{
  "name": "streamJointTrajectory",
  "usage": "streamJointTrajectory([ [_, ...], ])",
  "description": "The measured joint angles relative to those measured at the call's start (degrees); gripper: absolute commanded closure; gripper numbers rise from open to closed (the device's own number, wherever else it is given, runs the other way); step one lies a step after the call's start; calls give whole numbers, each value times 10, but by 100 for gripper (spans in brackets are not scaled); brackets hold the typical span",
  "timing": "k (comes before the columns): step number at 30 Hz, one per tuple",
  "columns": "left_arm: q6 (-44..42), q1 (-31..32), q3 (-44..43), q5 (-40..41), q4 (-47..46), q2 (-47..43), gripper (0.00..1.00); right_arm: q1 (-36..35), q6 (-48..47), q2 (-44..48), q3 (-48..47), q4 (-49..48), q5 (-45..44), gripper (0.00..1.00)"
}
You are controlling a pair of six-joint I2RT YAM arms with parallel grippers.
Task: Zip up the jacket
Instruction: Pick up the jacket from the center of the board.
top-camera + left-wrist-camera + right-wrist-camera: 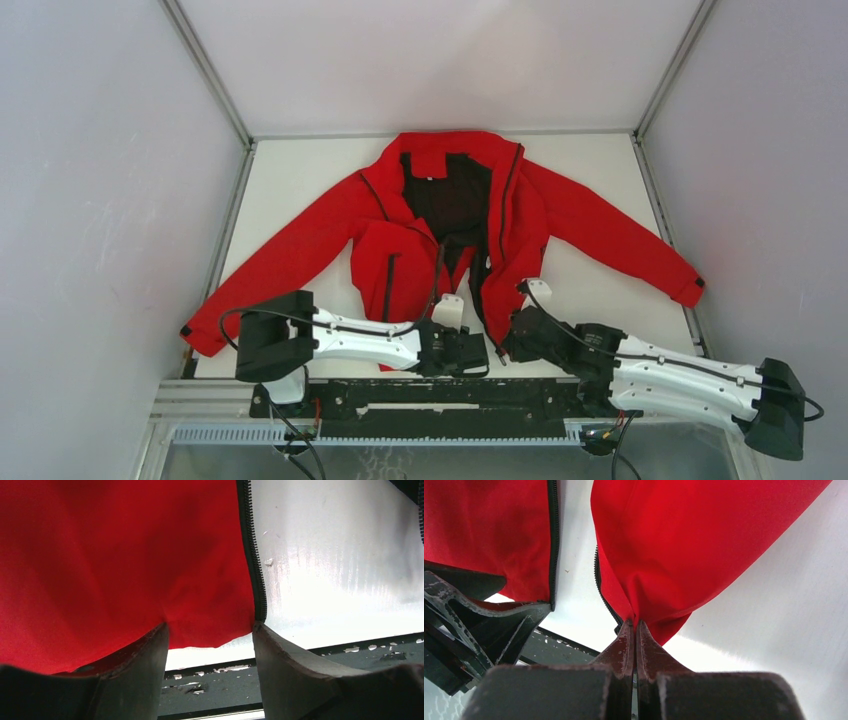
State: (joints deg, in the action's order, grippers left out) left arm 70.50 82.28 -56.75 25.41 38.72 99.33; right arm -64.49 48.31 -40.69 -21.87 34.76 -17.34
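Observation:
The red jacket [560,210] lies spread on the white table [300,170], front open and black lining showing. My left gripper [478,352] is at the bottom corner of the jacket's left panel [125,555]. It [210,626] stands open, fingertips against the hem on either side of the corner, next to the dark zipper teeth [252,555]. My right gripper [508,345] is shut [635,624] on the bottom hem of the right panel [684,545], just beside its zipper edge [604,595]. A strip of bare table separates the two zipper edges.
A black metal rail [420,395] runs along the near table edge under both grippers. Grey enclosure walls [100,200] close in the left, right and back. The jacket's sleeves reach toward both side edges. The left gripper's black finger [474,615] shows in the right wrist view.

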Motion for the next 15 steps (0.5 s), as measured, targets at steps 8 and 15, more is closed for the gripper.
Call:
streamJointTrajectory([
  [8,0,0,6,8,-2,2,59,0,0,31,6,0,3,100],
  [15,0,0,13,29,-13,2,98,0,2,41,10,0,7,100],
])
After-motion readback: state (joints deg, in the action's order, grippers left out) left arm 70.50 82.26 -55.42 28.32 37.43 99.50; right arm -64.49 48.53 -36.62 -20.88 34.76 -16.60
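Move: The lower front corner of the jacket's left half lies right between the left hand's open fingers, about 1 cm ahead and 1 cm to its right, level with the pads. The zipper slider is some 8 cm right and 1 cm ahead, the left pocket zip about 12 cm ahead and 11 cm left, and the board's near edge roughly 3 cm straight back. From the right hand, that left corner lies about 9 cm left, 1 cm back and 2 cm lower. The left hand stays low over the board's near edge and closes its fingers from about two-thirds open to nearly shut, gathering the hem beside the zip's lower end and pinching it, while easing about 1 cm forward and slightly left and down. The right hand, already shut on the right half's lower corner beside the slider, keeps its pinch and stays almost in place, rising roughly half a centimetre. ##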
